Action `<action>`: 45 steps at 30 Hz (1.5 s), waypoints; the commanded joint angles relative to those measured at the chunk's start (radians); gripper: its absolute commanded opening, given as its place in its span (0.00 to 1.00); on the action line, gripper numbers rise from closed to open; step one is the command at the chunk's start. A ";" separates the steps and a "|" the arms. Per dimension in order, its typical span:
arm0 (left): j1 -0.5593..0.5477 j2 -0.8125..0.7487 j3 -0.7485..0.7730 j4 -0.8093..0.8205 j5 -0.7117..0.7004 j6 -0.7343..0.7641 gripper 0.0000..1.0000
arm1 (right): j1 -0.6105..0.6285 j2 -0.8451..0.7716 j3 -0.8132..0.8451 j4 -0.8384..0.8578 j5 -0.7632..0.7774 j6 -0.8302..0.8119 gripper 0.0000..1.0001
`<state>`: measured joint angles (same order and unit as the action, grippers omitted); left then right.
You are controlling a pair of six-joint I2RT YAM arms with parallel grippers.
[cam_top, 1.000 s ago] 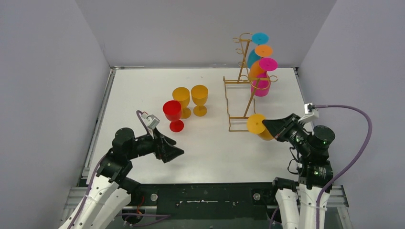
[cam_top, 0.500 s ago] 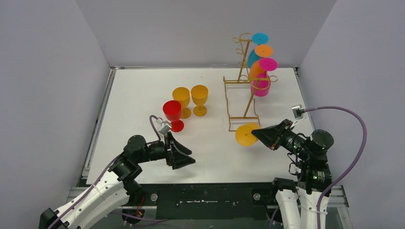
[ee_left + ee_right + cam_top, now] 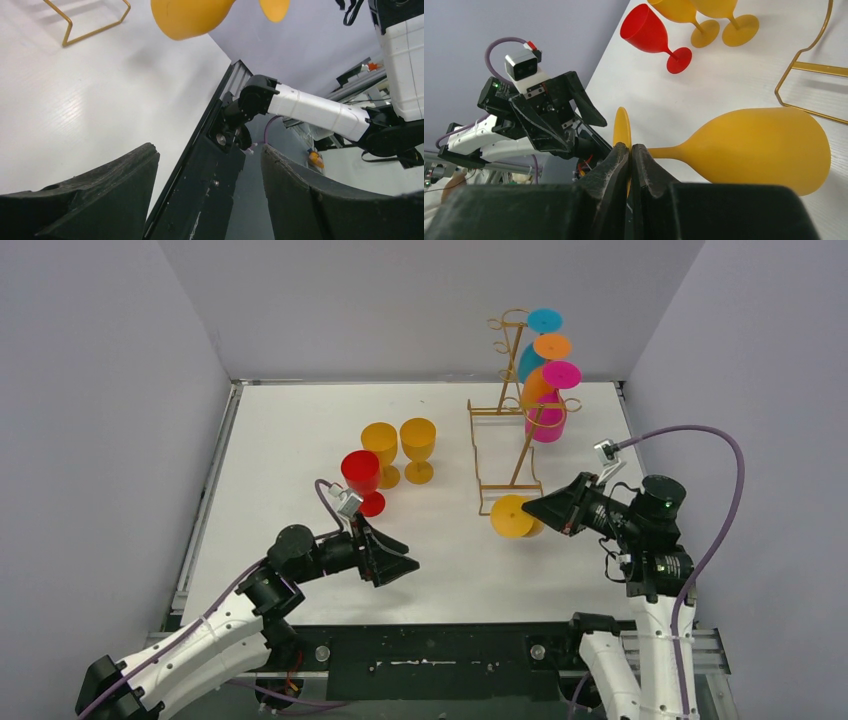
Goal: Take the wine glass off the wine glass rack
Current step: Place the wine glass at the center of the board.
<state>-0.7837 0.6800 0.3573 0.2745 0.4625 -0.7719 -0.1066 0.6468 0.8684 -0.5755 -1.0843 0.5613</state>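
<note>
My right gripper [image 3: 527, 510] is shut on the foot disc of a yellow wine glass [image 3: 515, 517], held upside down above the table, just in front of the gold wire wine glass rack [image 3: 508, 368]. In the right wrist view the fingertips [image 3: 630, 147] pinch the thin disc edge and the glass's bowl [image 3: 764, 147] points away toward the rack's base wire [image 3: 819, 68]. My left gripper [image 3: 405, 562] is open and empty, raised near the table's front edge. Its wrist view shows the glass's bowl [image 3: 187, 17] at the top.
A red glass [image 3: 361, 472] and two yellow glasses [image 3: 381, 445] [image 3: 418, 440] stand upright left of the rack. Blue [image 3: 530, 355], orange [image 3: 540, 380] and pink [image 3: 548, 415] glasses hang upside down on the rack. Grey walls enclose the table.
My right gripper has carried the yellow glass leftward, away from the rack's front corner. My left arm has reached right along the front edge, its jaws narrowing slightly.
</note>
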 commanded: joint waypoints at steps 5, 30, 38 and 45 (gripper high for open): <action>-0.005 -0.025 0.010 0.016 -0.099 -0.011 0.72 | 0.321 0.149 0.090 -0.021 0.263 -0.097 0.00; -0.005 -0.154 -0.209 0.343 0.157 -0.153 0.50 | 1.114 0.355 -0.029 0.492 0.731 -0.069 0.00; -0.006 -0.148 -0.234 0.449 0.195 -0.197 0.37 | 1.119 0.354 -0.069 0.568 0.680 -0.056 0.00; -0.006 -0.162 -0.250 0.491 0.159 -0.202 0.11 | 1.127 0.356 -0.088 0.618 0.638 -0.060 0.00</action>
<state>-0.7845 0.5365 0.1024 0.6468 0.6144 -0.9684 1.0100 1.0119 0.8005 -0.0597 -0.4438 0.5186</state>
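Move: The yellow wine glass, hanging upside down by its foot from the right hand, lies about 17 cm to the left hand's right, 6 cm ahead and roughly level. The red glass stands some 18 cm ahead of the left hand, 7 cm to its left, 10 cm lower. From the right hand, the open left gripper is about 18 cm left, 6 cm back and 8 cm below; the rack stands some 20 cm straight ahead, 12 cm lower. Right hand swings glass about 19 cm left, back and down; left backs 5 cm, closing around the foot. ##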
